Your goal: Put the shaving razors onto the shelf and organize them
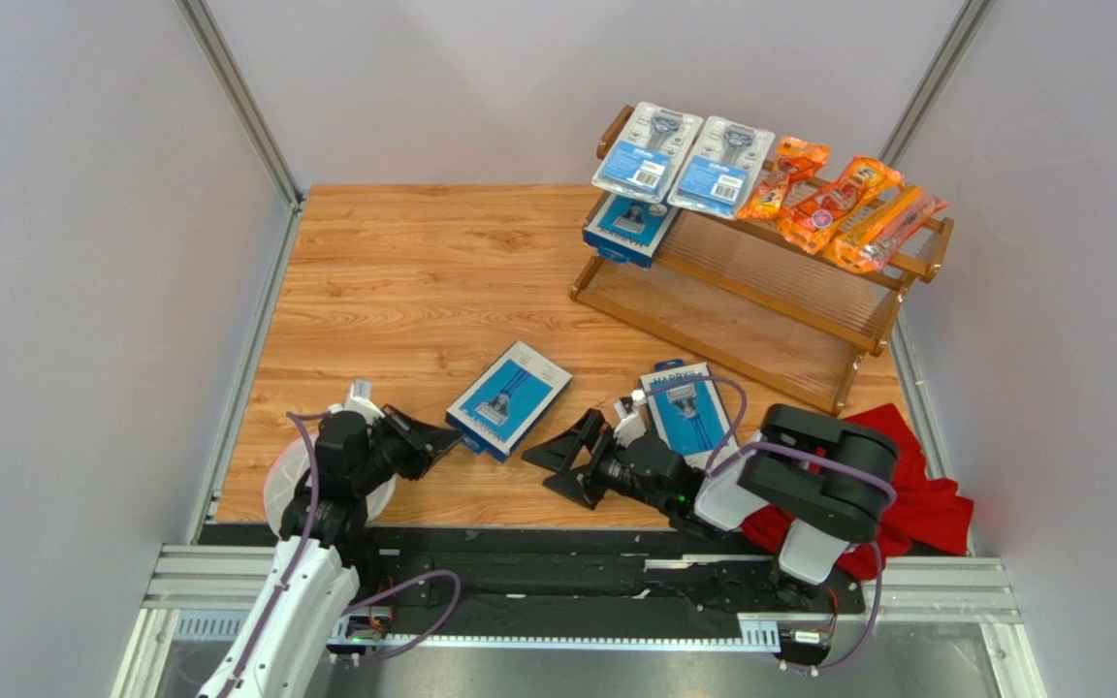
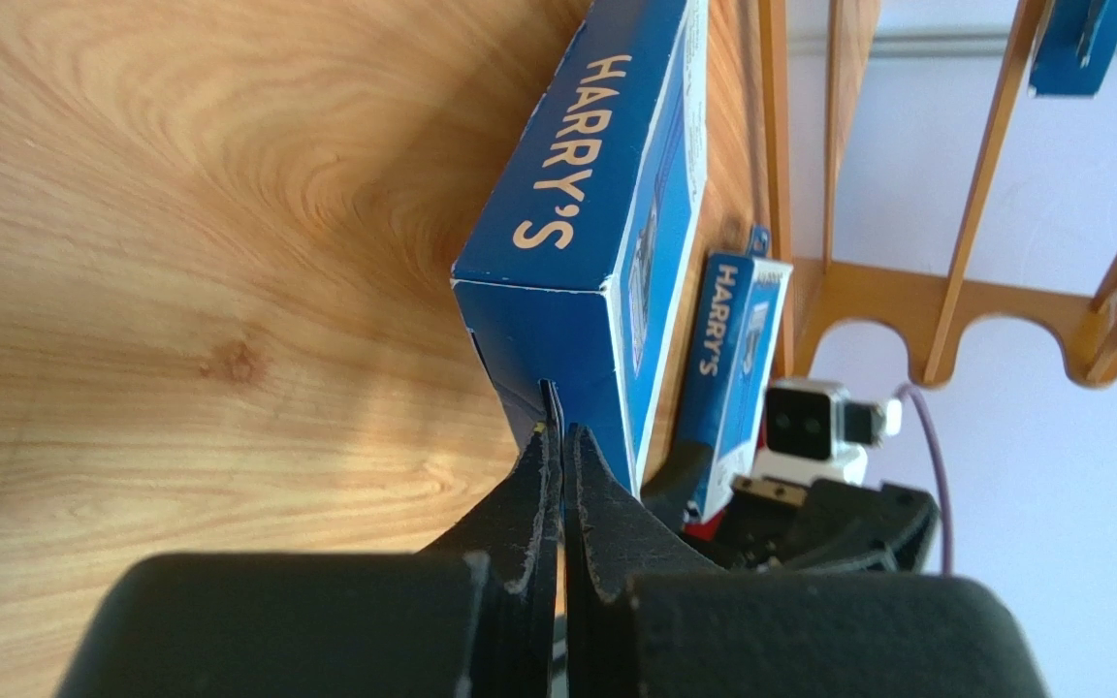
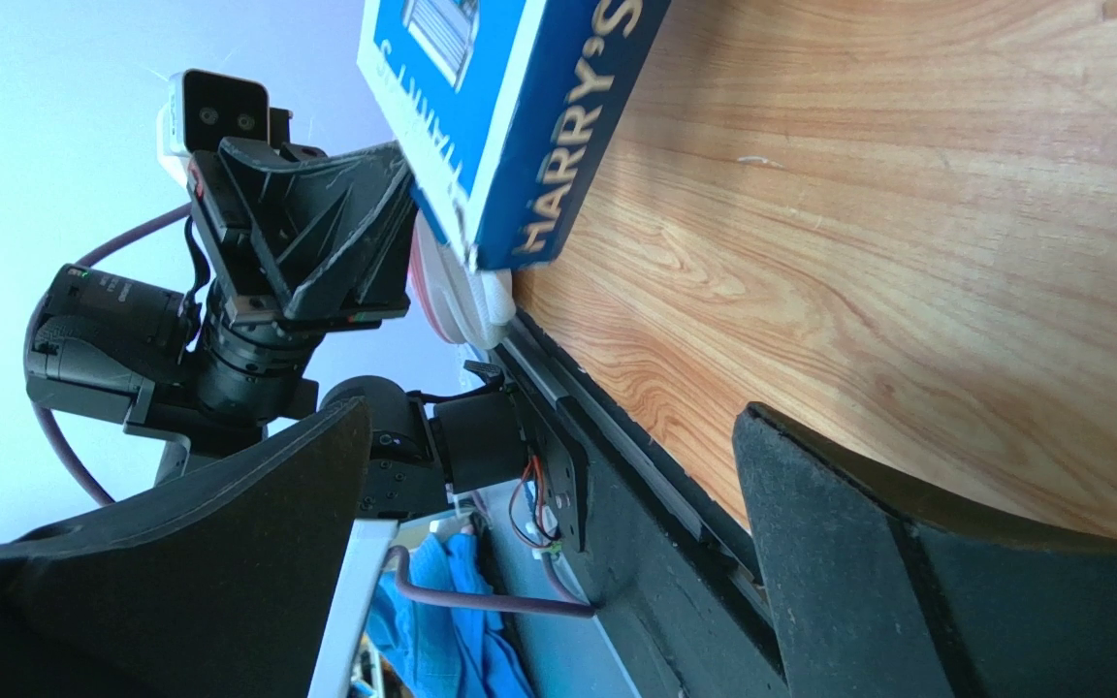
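Of two flat blue razor boxes, one is held up off the table left of centre, one (image 1: 685,407) lies on it beside the right arm. My left gripper (image 1: 441,444) is shut, with its tips (image 2: 557,434) against the near end of the left box (image 2: 594,218); the box's thin hang tab is pinched between the jaws. My right gripper (image 1: 557,458) stands open and empty just above the table's near edge, pointing left. In its own view the right gripper (image 3: 550,419) faces that same box (image 3: 521,102). The shelf (image 1: 783,277) at the back right carries two blister packs (image 1: 681,153), orange bags (image 1: 849,204) and a blue box (image 1: 626,226).
A red cloth (image 1: 914,495) lies at the near right behind the right arm. A white round object (image 1: 280,487) sits under the left arm at the table's near left edge. Grey walls close in both sides.
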`<state>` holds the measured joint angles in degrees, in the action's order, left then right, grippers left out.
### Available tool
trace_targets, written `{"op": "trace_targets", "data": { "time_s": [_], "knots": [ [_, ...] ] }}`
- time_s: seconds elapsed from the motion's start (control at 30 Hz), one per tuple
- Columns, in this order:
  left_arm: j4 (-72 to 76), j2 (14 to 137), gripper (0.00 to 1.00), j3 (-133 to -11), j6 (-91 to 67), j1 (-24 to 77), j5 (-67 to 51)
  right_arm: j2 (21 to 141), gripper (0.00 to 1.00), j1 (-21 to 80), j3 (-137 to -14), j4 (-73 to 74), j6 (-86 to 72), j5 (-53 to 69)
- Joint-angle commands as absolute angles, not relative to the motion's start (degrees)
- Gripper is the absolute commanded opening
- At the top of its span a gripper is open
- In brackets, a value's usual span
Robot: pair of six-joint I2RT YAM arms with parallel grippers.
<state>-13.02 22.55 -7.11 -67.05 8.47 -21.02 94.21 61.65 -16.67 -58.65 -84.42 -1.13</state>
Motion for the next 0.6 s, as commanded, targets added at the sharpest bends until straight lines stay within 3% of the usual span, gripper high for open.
{"op": "trace_targets", "data": {
  "time_s": [0.0,0.13,0.33,0.43,0.57],
  "knots": [
    [-14.4,21.9,0.0,-7.7,-67.6,8.3,-27.1,102.0,0.98,61.7,-16.3,-77.4,-89.6,-0.9],
    [-15.5,21.3,0.0,-8.1,-67.7,8.5,-30.4,111.4,0.94,61.6,-17.3,-86.1,-93.2,-0.8],
    [-19.9,18.1,0.0,-8.6,-67.7,10.6,-32.3,111.3,0.9,61.2,-18.6,-85.8,-92.4,0.4],
    [-21.5,16.3,0.0,-8.4,-68.3,12.6,-32.7,110.4,0.84,60.5,-19.2,-84.8,-92.1,0.8],
    [-24.8,13.4,0.0,-9.5,-68.8,14.5,-32.9,110.5,0.66,60.2,-18.7,-85.5,-92.4,0.3]
  ]
}}
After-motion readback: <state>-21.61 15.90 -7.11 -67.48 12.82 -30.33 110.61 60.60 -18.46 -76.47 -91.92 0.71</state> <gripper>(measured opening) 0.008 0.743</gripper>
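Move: The left hand still pinches the razor box by its near end, the box's middle about 5 cm ahead and 8 cm to the right, roughly level. It is bound for the open right fingers, some 13 cm right of the left hand, 4 cm back and slightly lower. From the right hand the box's middle lies about 9 cm ahead, 5 cm left and 2 cm above; another razor box lies flat 23 cm right, 8 cm ahead and 4 cm lower. Back and to its right goes the left hand, about 5 cm, staying level and turning some 10 degrees clockwise, fingers shut on the box's end as it brings the box to the right gripper. The right hand meanwhile dips about 2 cm and eases as far left, rolling slightly, then holds nearly still and starts closing around the box's right-hand side; firm contact can't be made out. ##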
